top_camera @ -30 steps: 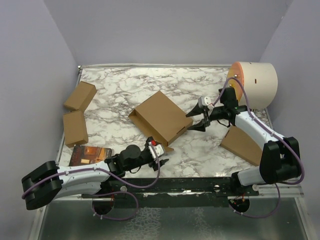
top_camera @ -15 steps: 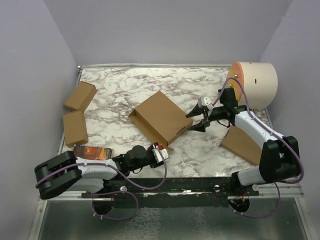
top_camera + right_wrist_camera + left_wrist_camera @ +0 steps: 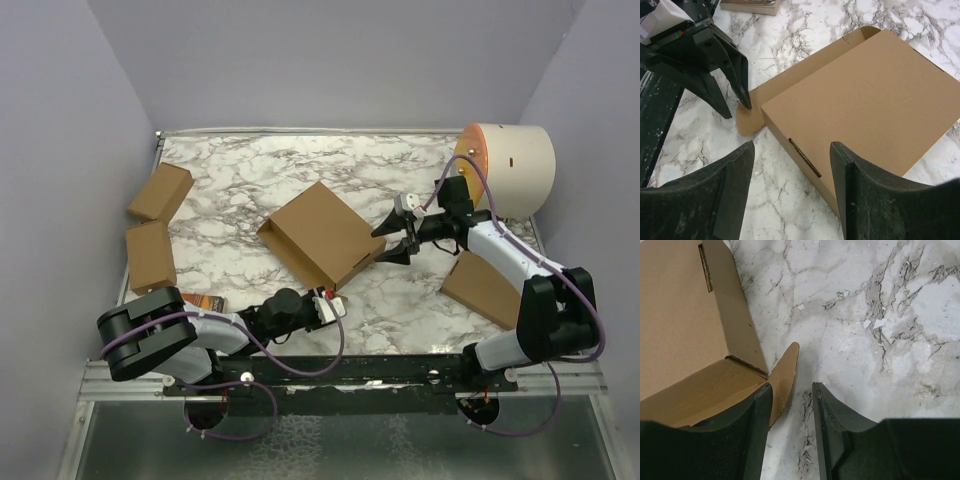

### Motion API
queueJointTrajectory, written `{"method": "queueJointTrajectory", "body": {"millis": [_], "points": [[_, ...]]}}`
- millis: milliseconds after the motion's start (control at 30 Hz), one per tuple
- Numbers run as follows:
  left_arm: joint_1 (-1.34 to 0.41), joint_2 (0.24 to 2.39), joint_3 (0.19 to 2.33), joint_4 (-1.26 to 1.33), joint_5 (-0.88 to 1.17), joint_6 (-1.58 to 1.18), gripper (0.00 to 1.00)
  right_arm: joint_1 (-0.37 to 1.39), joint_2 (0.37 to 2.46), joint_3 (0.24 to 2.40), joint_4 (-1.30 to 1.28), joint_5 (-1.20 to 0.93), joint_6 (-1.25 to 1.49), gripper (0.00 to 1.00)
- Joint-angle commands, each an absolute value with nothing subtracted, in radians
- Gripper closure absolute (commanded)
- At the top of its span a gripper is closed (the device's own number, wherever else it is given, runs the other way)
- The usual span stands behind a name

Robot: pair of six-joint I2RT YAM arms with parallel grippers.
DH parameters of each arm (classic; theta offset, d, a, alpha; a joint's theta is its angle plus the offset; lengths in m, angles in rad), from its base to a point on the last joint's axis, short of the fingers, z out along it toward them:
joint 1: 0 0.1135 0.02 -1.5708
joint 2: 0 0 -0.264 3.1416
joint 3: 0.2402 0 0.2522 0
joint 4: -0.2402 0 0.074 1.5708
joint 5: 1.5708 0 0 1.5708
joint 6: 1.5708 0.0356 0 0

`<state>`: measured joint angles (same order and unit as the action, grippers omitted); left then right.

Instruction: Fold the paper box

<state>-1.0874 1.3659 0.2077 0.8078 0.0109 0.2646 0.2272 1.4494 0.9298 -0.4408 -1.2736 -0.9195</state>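
The paper box [image 3: 325,235] lies mid-table, a brown cardboard mailer with its lid down and a rounded tab [image 3: 786,371] sticking out flat at its near corner. My left gripper [image 3: 333,296] is low at that corner, open. In the left wrist view its jaws [image 3: 791,386] stand a narrow gap apart; the tab's edge lies by the left finger and nothing is clamped. My right gripper [image 3: 382,246] hovers open at the box's right side. Its fingers [image 3: 790,150] straddle the side wall with the slot [image 3: 805,157] without touching it.
Two small brown boxes [image 3: 160,192] [image 3: 150,255] lie at the left edge and a third [image 3: 485,290] under the right arm. A cream cylinder with an orange end [image 3: 510,170] stands at the back right. A dark printed flat pack [image 3: 205,300] sits behind the left arm.
The left arm's elbow has swung in toward the middle and its jaws have narrowed beside the tab. The right arm and the box have not moved.
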Motion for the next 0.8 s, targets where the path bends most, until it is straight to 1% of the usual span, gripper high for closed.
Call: {"method": "queueJointTrajectory", "body": {"millis": [0,167,267,333,433,533,633,700,767], "points": [[-1.083,1.392,0.239,0.871,-0.002,0.259,0.60,0.224,1.464,0.928,-0.429,-1.297,-0.910,0.38],[-1.081,1.419,0.253,0.877,-0.033,0.255,0.68,0.225,1.463,0.928,-0.429,-1.296,-0.910,0.38],[-1.082,1.429,0.256,0.883,-0.052,0.248,0.79,0.224,1.465,0.926,-0.422,-1.295,-0.899,0.38],[-1.082,1.431,0.254,0.887,-0.054,0.243,0.84,0.225,1.466,0.919,-0.361,-1.285,-0.815,0.38],[-1.082,1.427,0.250,0.887,-0.053,0.232,0.92,0.224,1.475,0.898,-0.203,-1.242,-0.586,0.37],[-1.080,1.424,0.247,0.890,-0.054,0.222,0.99,0.224,1.499,0.890,-0.099,-1.190,-0.397,0.26],[-1.079,1.418,0.245,0.890,-0.055,0.215,1.00,0.224,1.519,0.866,0.013,-1.094,-0.209,0.17],[-1.077,1.413,0.241,0.890,-0.058,0.209,1.00,0.224,1.529,0.843,0.075,-0.994,-0.094,0.13],[-1.076,1.410,0.239,0.888,-0.058,0.203,1.00,0.224,1.545,0.833,0.110,-0.901,0.003,0.13]]}}
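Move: The rounded end flap at the box's near corner is barely 2 cm ahead of the left fingertips, 1 cm to their right and a touch lower. From the left hand, the box's middle is about 14 cm ahead and 3 cm left, and the slot in its right-hand wall 8 cm ahead and 6 cm right. The right hand hovers some 10 cm above the box's right corner, which is 2 cm ahead and 1 cm right of it. Bring the left gripper forward about 1.5 cm and slightly right along the table onto the rounded flap, rising a little while its fingers shut and pinch the flap between their tips. After a short hold, send the right gripper about 3 cm forward and 2 cm down towards the box's right corner, opening wider and swinging clockwise as the wrist tips over, some 20 degrees in all. ##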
